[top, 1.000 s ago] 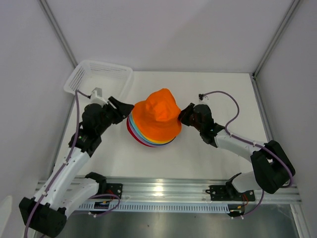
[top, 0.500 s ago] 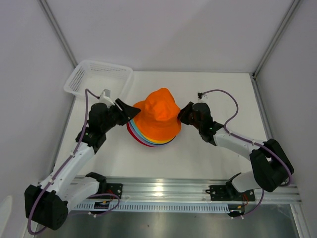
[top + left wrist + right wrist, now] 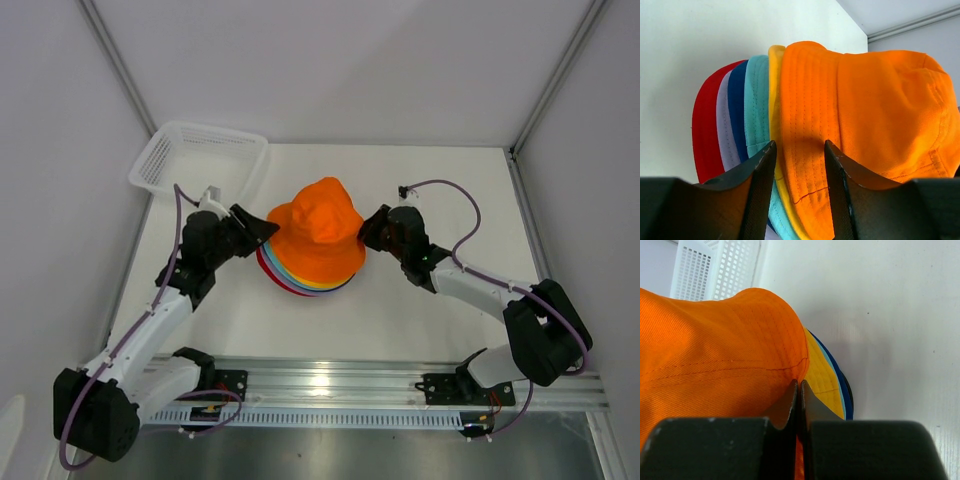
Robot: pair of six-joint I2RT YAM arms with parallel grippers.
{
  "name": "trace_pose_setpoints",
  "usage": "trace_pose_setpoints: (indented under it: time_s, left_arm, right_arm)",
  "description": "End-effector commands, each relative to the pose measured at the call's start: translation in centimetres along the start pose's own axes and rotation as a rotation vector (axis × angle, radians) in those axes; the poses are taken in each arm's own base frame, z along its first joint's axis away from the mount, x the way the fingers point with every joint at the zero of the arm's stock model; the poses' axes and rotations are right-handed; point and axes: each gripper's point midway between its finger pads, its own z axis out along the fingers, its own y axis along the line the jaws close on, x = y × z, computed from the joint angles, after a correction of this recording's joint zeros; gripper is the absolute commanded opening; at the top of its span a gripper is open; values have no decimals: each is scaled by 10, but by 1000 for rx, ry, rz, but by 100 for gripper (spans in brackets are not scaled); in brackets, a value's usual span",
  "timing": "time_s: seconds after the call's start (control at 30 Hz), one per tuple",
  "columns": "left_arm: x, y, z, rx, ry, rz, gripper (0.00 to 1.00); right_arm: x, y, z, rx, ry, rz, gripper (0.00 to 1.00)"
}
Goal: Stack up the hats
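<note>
A stack of hats [image 3: 300, 278] sits mid-table, with the orange hat [image 3: 320, 230] on top. The left wrist view shows the brims fanned out: red [image 3: 707, 130], lilac [image 3: 726, 137], dark blue [image 3: 737, 110], teal [image 3: 757, 100], yellow [image 3: 774, 90] and orange [image 3: 865, 100]. My left gripper [image 3: 268, 226] is at the stack's left edge. It is open [image 3: 800, 145], and the orange brim lies between its jaws with gaps on both sides. My right gripper [image 3: 365, 232] is shut [image 3: 800, 382] on the orange hat [image 3: 715, 340] at its right brim, above the yellow brim [image 3: 822, 370].
A white slatted basket [image 3: 200, 155] stands at the back left, behind my left arm, and its corner [image 3: 715, 265] shows in the right wrist view. Grey walls enclose the white table [image 3: 430, 180] on three sides. A metal rail [image 3: 330, 380] runs along the near edge.
My left gripper has moved right to the orange hat's left brim, and its jaws have narrowed somewhat. The right gripper and the stack have stayed put.
</note>
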Motion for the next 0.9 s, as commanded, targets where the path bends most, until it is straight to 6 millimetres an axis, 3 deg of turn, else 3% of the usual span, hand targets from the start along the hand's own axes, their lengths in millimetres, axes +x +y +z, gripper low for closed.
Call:
trace_pose_setpoints:
  time_s: [0.0, 0.13, 0.33, 0.43, 0.47, 0.5, 0.53, 0.77, 0.87]
  left_arm:
    - [2, 7, 4, -8, 2, -19, 47]
    - [1, 1, 5, 24, 1, -23, 45]
    - [-4, -14, 5, 106, -23, -36, 33]
    - [-8, -22, 5, 139, -36, -44, 14]
    - [-10, -24, 4, 145, -43, -43, 1]
    - [-23, -42, -1, 182, -76, -34, 1]
    - [-15, -30, 0, 161, -66, -36, 1]
    - [-40, -56, -21, 181, -129, 32, 1]
    - [-39, -67, -25, 210, -109, 37, 1]
  right_arm:
    - [2, 6, 2, -5, 14, -25, 0]
    - [1, 7, 2, -6, 13, -28, 0]
    - [-1, 9, 3, -12, 12, -25, 0]
    - [0, 11, 4, -18, 17, -27, 0]
    - [0, 11, 4, -15, 17, -29, 0]
    - [0, 11, 4, -13, 19, -29, 0]
    - [1, 9, 4, -5, 26, -33, 0]
    - [-8, 15, 0, 19, 27, -43, 0]
    - [-9, 13, -2, 24, 21, -32, 0]
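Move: Just off to the left hand's right, the orange hat's middle lies about 10 cm away, some 2 cm ahead and 2 cm lower, with its left brim already between the open fingers. The yellow hat sits under it, roughly 9 cm right, 1 cm back and 5 cm below. The right hand already pinches the orange hat's other side; the hat's middle is about 10 cm to its left, 1 cm back and 2 cm above. Closing from half open to shut, the left fingers pinch the left brim of the orange hat almost on the spot, then lift it about 4 cm nearly straight up, away from the yellow brim, the fingertips tilting up some 5 degrees. The right hand stays in place and keeps its pinch on the right brim. ##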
